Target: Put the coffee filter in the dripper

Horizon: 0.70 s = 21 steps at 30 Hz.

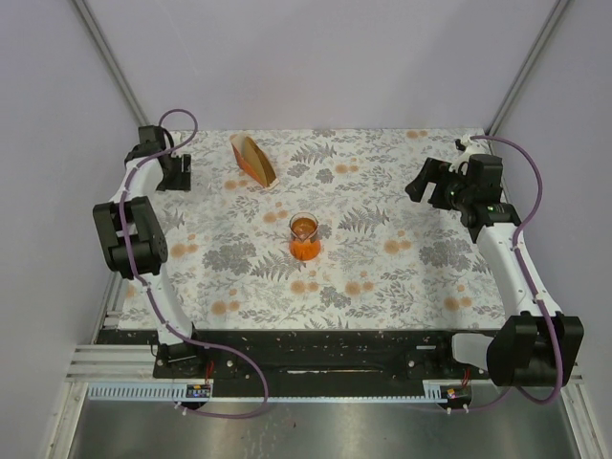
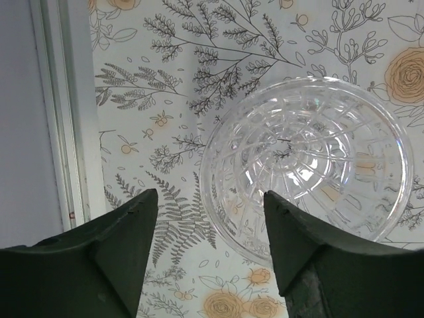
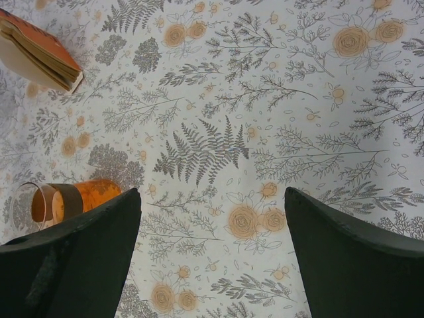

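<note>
The dripper (image 1: 304,236) stands upright mid-table, a clear cone on an orange base, and also shows at the left edge of the right wrist view as the dripper (image 3: 73,199). Light-brown paper, the coffee filter (image 1: 303,227), shows inside the cone. My left gripper (image 1: 175,174) hangs at the far left back, far from the dripper. It is open (image 2: 209,195) above the tablecloth, with the rim of a clear glass dish between its fingers. My right gripper (image 1: 421,182) is at the back right, pointed toward the middle, open (image 3: 212,192) and empty.
A bundle of brown filters in an orange holder (image 1: 252,160) lies behind the dripper, toward the left. A clear ribbed glass dish (image 2: 308,159) sits on the cloth under my left gripper, its rim by the right finger. A metal frame rail (image 2: 59,132) runs along the left edge.
</note>
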{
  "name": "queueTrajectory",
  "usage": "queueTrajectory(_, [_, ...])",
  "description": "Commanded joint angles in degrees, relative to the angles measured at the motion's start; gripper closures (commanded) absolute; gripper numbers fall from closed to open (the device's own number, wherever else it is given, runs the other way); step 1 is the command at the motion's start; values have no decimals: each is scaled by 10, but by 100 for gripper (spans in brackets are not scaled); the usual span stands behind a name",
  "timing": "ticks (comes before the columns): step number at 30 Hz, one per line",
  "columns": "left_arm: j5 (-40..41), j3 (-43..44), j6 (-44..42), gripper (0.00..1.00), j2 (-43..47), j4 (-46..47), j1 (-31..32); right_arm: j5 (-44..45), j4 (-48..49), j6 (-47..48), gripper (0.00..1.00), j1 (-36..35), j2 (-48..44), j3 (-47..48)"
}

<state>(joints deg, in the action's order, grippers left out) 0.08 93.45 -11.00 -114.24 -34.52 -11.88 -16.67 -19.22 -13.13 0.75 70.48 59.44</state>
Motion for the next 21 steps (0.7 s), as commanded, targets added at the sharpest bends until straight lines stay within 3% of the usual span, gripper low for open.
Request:
queueTrajectory(1, [-26,38,11,39,-18,20,-1,-5,10,7,3,-5,1,4])
queueTrajectory(6, [-78,37,21,78,-22,13,-6,-2,9,8,3,-5,-5,6])
queueTrajectory(12, [-97,52,17,100,-36,-19,-6,-1,5,9,3,-4,-8,7])
queueTrajectory(17, [-142,40,12,100,-20,-43,-8,5,-10,13,5,-34,-7,19])
queueTrajectory(21, [-182,-2,12,100,33,-45,-10,73,-30,0,8,-132,14,49])
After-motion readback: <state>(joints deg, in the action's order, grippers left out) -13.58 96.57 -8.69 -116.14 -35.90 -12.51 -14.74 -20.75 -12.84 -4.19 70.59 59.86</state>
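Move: The left hand stands open at the near-left rim of the clear dripper, whose middle lies about 5 cm to its right, 2 cm ahead and 3 cm lower. The coffee filter pack is about 21 cm right of this hand and 6 cm ahead; the carafe some 37 cm right and 15 cm back. From the empty right hand the filter pack lies roughly 44 cm left, 14 cm ahead and 18 cm below. The left hand eases about 1 cm down and forward while its fingers close from wide open onto the dripper's left rim, pinching its thin wall, then rises about 1.5 cm and carries on rightward, some 3.5 cm in all, drawing slightly back at the end as the wrist rolls its left side down by about 10 degrees. The right hand, open and empty, waits high up and only at the end sets off left towards the filter pack, covering about 2.5 cm. ##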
